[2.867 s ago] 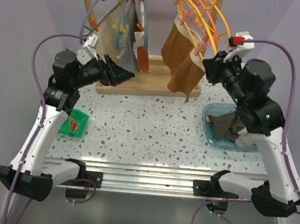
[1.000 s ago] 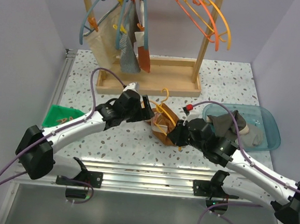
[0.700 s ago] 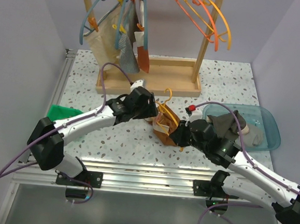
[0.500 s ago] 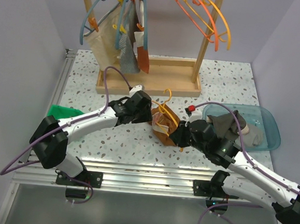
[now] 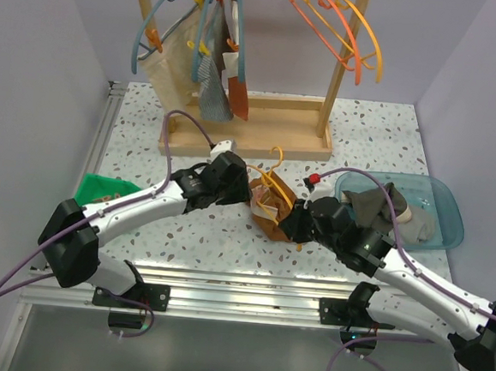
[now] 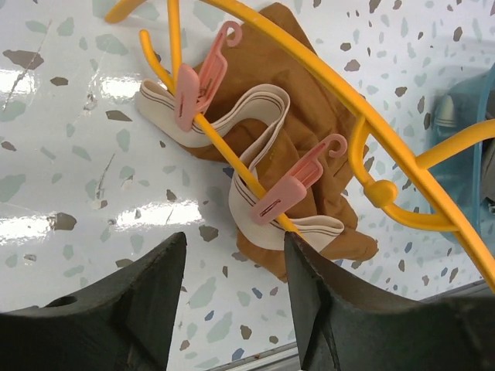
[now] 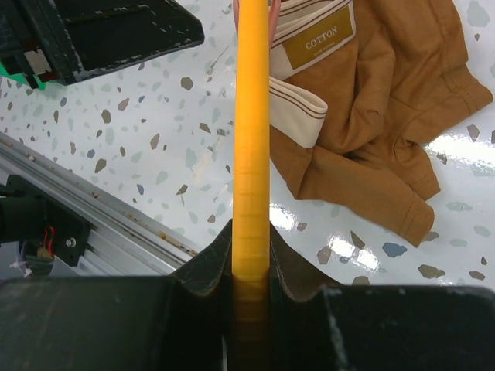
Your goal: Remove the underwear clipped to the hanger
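The rust-brown underwear (image 5: 273, 217) lies crumpled on the table, its beige waistband (image 6: 259, 127) held to the yellow hanger (image 6: 332, 89) by two pink clips (image 6: 198, 83) (image 6: 289, 189). My right gripper (image 7: 251, 255) is shut on the hanger's bar (image 7: 251, 139) just right of the underwear (image 7: 371, 131). Low over the table at the cloth's left edge, my left gripper (image 6: 232, 251) stands open. Bare table and a corner of the underwear show between its fingers, and the right fingertip (image 6: 298, 251) is close beside the nearer clip.
A wooden rack (image 5: 243, 139) stands behind, with blue-grey hangers and cloths (image 5: 201, 70) on the left and orange hangers (image 5: 342, 30) on the right. A teal tray (image 5: 448, 220) of clothes sits at the right, a green box (image 5: 97, 191) at the left. The metal rail (image 5: 240, 284) runs along the near edge.
My left gripper moved right, up to the underwear, and its jaws narrowed partway. The right gripper kept its hold on the hanger and lowered it toward the table.
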Tool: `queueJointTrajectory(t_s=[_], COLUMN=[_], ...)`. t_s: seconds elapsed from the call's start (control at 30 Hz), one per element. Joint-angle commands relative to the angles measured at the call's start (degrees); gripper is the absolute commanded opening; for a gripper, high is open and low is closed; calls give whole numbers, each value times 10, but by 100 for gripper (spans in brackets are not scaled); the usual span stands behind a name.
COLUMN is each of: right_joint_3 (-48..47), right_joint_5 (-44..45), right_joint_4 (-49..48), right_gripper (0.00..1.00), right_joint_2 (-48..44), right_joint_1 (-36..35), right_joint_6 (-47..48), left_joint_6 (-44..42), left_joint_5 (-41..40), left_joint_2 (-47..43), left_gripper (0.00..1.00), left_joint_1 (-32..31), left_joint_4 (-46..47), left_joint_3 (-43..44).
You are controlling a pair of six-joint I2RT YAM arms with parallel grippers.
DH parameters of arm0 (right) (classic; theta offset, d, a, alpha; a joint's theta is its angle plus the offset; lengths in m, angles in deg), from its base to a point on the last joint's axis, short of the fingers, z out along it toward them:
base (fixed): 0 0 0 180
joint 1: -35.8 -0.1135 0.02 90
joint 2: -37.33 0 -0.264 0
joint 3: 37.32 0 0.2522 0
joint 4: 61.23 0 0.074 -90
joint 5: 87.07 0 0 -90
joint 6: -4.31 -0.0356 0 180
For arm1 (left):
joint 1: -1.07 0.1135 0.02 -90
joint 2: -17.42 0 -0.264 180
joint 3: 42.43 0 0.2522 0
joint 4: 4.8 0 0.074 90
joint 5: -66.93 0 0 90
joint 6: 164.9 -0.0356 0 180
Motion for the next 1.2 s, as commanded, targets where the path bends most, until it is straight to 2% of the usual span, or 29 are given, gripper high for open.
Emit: queueJointTrajectory(t_s=[0.0,0.57,0.73,0.93,1.17], right_joint_3=[-22,-20,-24,-28,-28], right_joint_5=[13,13,17,27,44], right_joint_4=[-24,-30,-30,-25,-14], right_gripper=[0,0,0,0,0], right_joint_2=[8,13,16,14,6], right_joint_1=[-2,-2,-2,-2,-2], right_joint_6=[7,12,14,13,8], left_joint_6=[-10,-56,-54,-28,1], left_joint_5=[-3,-21,-54,-63,-62], left_joint_2=[29,96,125,95,47], left_gripper=[58,58,53,40,36], left_joint_1=[-10,-15,-14,-13,-13], left_joint_4=[9,40,-15,-12,-13], left_joint_3=[25,98,125,70,9])
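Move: The near pink clip, pinning the underwear to the yellow hanger, lies about 4 cm ahead of the left hand, 4 cm to its right and 2 cm lower. The far pink clip is some 6 cm beyond it and 3 cm farther left; the brown underwear's bulk spreads about 2 cm farther out and 4 cm farther right than the near clip, roughly 5 cm below it. From the right hand the near clip is about 6 cm ahead, 6 cm left and 3 cm lower. Dipping first, then swinging forward and right some 4 cm and rising again, the half-open left hand comes to the near clip, narrows its fingers and pinches it as it begins to sink. Still closing, it draws back left and down about 3 cm with the clip, its left side tipping up slightly. The right hand keeps its hold on the hanger, nearly still. ##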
